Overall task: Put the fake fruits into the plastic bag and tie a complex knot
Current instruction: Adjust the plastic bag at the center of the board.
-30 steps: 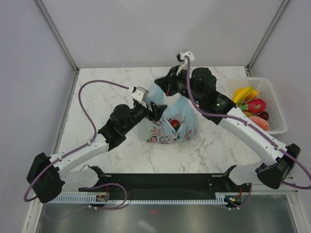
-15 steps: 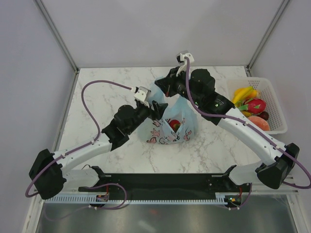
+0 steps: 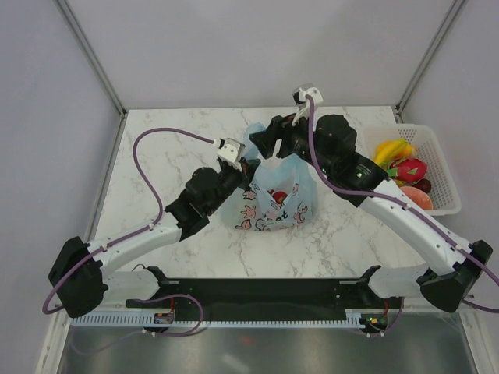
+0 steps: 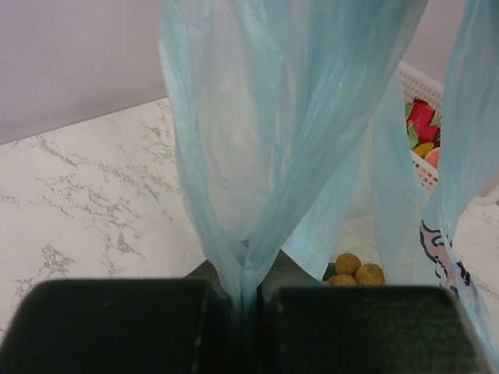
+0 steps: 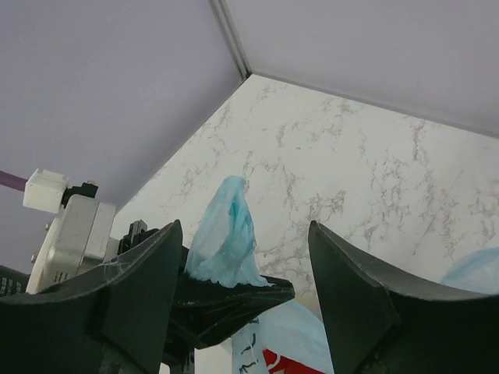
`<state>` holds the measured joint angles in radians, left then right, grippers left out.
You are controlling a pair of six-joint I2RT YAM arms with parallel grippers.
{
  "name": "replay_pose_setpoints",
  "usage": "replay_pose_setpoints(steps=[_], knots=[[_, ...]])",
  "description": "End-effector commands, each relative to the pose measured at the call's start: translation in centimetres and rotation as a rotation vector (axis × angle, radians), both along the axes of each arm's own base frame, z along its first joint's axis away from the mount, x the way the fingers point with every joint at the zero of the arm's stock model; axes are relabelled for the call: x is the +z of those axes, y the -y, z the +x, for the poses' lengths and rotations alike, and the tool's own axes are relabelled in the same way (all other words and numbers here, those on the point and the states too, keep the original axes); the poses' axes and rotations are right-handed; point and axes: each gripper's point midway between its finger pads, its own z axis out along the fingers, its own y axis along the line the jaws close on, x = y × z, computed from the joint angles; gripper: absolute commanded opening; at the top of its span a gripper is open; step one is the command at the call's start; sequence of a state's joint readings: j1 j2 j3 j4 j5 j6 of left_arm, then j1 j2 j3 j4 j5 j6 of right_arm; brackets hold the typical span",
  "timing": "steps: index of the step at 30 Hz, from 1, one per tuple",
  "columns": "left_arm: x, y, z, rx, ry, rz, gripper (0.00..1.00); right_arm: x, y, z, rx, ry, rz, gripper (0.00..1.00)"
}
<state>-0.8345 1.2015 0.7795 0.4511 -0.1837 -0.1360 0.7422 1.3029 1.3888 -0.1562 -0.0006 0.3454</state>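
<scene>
The plastic bag (image 3: 269, 204), light blue with pink doodles, stands at mid-table with a red fruit (image 3: 282, 197) and a tan cluster (image 4: 355, 270) inside. My left gripper (image 3: 251, 166) is shut on one bunched handle loop (image 4: 248, 234), which pulls up taut from its jaws. In the right wrist view the loop's tip (image 5: 226, 230) pokes out above the left jaws. My right gripper (image 5: 245, 269) straddles that spot, open, with its fingers (image 5: 140, 296) well apart and touching nothing. More fake fruits, bananas (image 3: 392, 149) and a dragon fruit (image 3: 411, 168), lie in the basket.
A white mesh basket (image 3: 427, 131) holding the other fruits sits at the table's right edge, also visible in the left wrist view behind the bag (image 4: 417, 82). Both arms meet above the bag. Grey walls enclose the marble table (image 3: 156, 171).
My left gripper has closed on the bag's handle loop. My right gripper, shut before, has opened, let go of the handle and drawn slightly back to the right.
</scene>
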Motion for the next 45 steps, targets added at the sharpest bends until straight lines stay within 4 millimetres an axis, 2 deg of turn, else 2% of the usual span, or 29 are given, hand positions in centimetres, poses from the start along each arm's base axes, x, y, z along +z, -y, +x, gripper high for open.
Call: replay_pose_setpoints(steps=[1,2,4,5,8,12,14,18,19,20,21,22,23,25,26,28,29,33,45], knots=[[3.0,-0.8,0.0,0.029,0.091,-0.031,0.02,3.7,3.2,-1.5,-0.054,0.102,-0.007,0.74],[3.1,-0.8,-0.1,0.027,0.092,-0.032,0.02,4.4,4.1,-2.6,-0.047,0.120,-0.010,0.76],[3.0,-0.8,0.0,0.027,0.091,-0.028,0.02,4.2,5.1,-3.6,-0.040,0.149,-0.042,0.81],[2.9,-0.8,0.0,0.024,0.090,-0.027,0.02,4.1,6.0,-4.8,-0.024,0.163,-0.047,0.82],[2.9,-0.6,-0.2,0.012,0.094,-0.023,0.02,2.6,7.5,-6.7,0.001,0.210,-0.105,0.85],[2.4,-0.7,-0.2,0.014,0.092,-0.008,0.02,-0.7,10.2,-6.6,-0.096,0.171,-0.145,0.90],[2.0,-0.9,-0.1,0.021,0.095,0.004,0.02,-2.4,10.9,-6.8,-0.110,0.133,-0.135,0.90],[1.5,-1.5,0.1,0.053,0.097,0.005,0.02,-5.3,12.7,-5.6,-0.147,0.083,-0.084,0.92],[1.6,-1.8,0.2,0.063,0.101,0.002,0.02,-5.0,12.0,-6.0,-0.083,0.104,-0.048,0.93],[1.8,-1.9,0.1,0.068,0.107,-0.008,0.02,-6.0,12.0,-6.0,-0.067,0.091,-0.038,0.94],[1.6,-2.2,0.2,0.075,0.107,-0.008,0.02,-6.1,12.4,-5.5,-0.072,0.088,-0.016,0.95],[1.6,-2.4,0.1,0.080,0.107,-0.012,0.02,-5.3,11.7,-6.0,-0.010,0.131,0.017,0.96],[1.6,-2.6,0.1,0.084,0.109,-0.014,0.02,-6.3,11.5,-6.2,0.015,0.123,0.021,0.98],[1.9,-2.8,0.1,0.090,0.116,-0.020,0.02,-5.0,11.2,-6.2,0.052,0.183,0.072,0.98],[1.8,-3.0,0.1,0.093,0.118,-0.016,0.02,-5.7,10.7,-6.2,0.092,0.170,0.071,0.98],[2.0,-3.2,0.0,0.098,0.122,-0.020,0.02,-5.4,10.4,-5.8,0.117,0.189,0.095,0.98],[2.0,-3.4,0.1,0.101,0.122,-0.020,0.02,-6.2,9.9,-5.8,0.152,0.178,0.094,0.98],[1.9,-3.6,0.1,0.103,0.124,-0.017,0.02,-6.4,9.5,-5.3,0.209,0.213,0.115,0.98],[1.8,-2.8,-0.1,0.059,0.123,-0.021,0.02,-7.8,9.2,-1.9,0.163,0.223,0.088,0.98]])
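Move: The bag's right handle, mostly hidden under the right arm, is roughly 9 cm to the right of the right hand and 10 cm below, neither ahead nor back. The left handle's loose end stands about 2 cm ahead of this hand, 4 cm left and 5 cm lower; the red fruit in the bag is level fore-and-aft, 6 cm right and 28 cm down. From the left hand, the right handle is some 13 cm to the right, level in reach and height. The bag's left handle stays pinched in the shut left fingers, which carry it about 3 cm left. The right hand, already open, leaves it: back, right and slightly up, then steeply down towards the right handle, and finally some 4 cm back left and a little forward to bring the handle between its fingers, spreading them wider and turning about 10 degrees counter-clockwise. ##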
